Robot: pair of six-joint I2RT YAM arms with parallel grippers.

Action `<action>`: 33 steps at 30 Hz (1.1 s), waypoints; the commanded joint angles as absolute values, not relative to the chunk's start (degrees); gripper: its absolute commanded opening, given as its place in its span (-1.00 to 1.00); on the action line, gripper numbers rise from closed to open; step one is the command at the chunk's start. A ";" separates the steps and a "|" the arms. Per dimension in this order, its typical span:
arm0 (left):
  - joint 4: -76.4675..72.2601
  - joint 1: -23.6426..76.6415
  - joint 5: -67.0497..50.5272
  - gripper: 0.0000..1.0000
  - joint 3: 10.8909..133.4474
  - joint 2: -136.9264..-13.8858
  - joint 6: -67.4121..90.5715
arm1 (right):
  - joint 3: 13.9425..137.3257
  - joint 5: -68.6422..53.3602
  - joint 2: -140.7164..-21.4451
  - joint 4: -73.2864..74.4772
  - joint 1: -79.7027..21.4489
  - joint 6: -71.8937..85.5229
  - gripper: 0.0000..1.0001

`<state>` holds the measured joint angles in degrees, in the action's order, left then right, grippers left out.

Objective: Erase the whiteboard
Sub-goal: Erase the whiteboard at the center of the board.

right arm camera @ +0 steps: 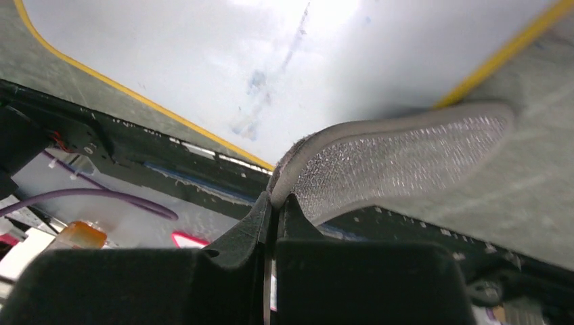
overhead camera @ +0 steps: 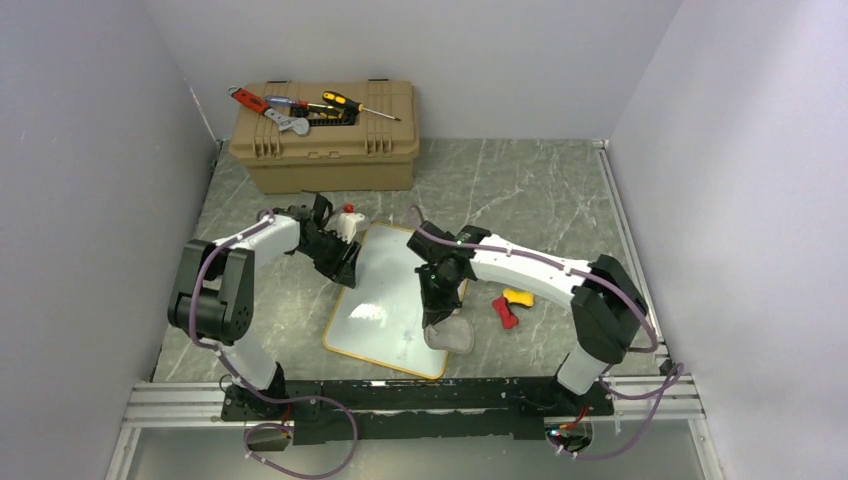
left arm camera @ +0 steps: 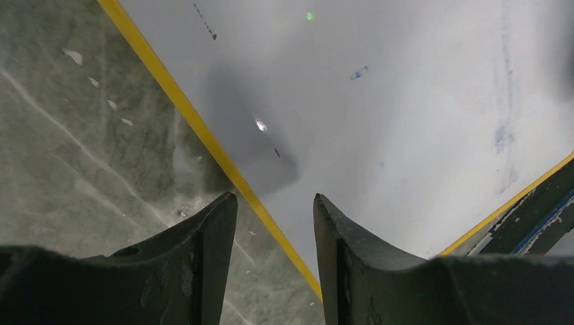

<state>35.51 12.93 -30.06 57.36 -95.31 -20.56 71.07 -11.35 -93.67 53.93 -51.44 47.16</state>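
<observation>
The whiteboard [overhead camera: 385, 300] lies flat on the marble table, white with a yellow-orange frame, and carries only faint blue smears [right arm camera: 260, 88]. My left gripper [overhead camera: 345, 270] hovers over the board's left edge, open and empty. In the left wrist view the left gripper [left arm camera: 274, 200] straddles the yellow frame of the whiteboard [left arm camera: 406, 101]. My right gripper [overhead camera: 437, 318] is at the board's near right corner, shut on a grey wiping cloth [overhead camera: 452, 335]. In the right wrist view the right gripper [right arm camera: 277, 196] pinches the cloth [right arm camera: 399, 159] at its edge, and the cloth lies over the whiteboard [right arm camera: 203, 54] corner.
A tan toolbox [overhead camera: 325, 135] stands at the back left with screwdrivers and a wrench on its lid. A small white item with a red cap [overhead camera: 347, 220] sits by the board's far corner. Red and yellow pieces [overhead camera: 510, 305] lie right of the board. The mounting rail [overhead camera: 400, 400] runs along the near edge.
</observation>
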 commanded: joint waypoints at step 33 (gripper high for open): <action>34.57 17.14 -20.73 -1.00 56.65 -106.70 -25.27 | 43.73 -15.90 -103.94 16.93 -48.08 42.91 -1.00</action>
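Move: The grey pad is already in my right hand's shut fingers. The board's faint blue smudges lie about 5 cm left and 3 cm back of that hand, some 8 cm down; the whiteboard's middle is about 5 cm left and 6 cm ahead, the red eraser roughly 15 cm right and 3 cm ahead. Under my half-open left hand, the board's left rim is straight below by about 3 cm; the whiteboard's middle is some 11 cm to its right and 3 cm back. I lower my right hand some 8 cm, drifting left, to set the pad on the board's near-right part, wipe left over the smudges, then draw back right about 3.5 cm, rolling the hand some 25 degrees so its left side rises and keeping my grip. My left hand sinks about 2.5 cm onto the left rim and closes its fingertips nearly shut there, holding down the board. ##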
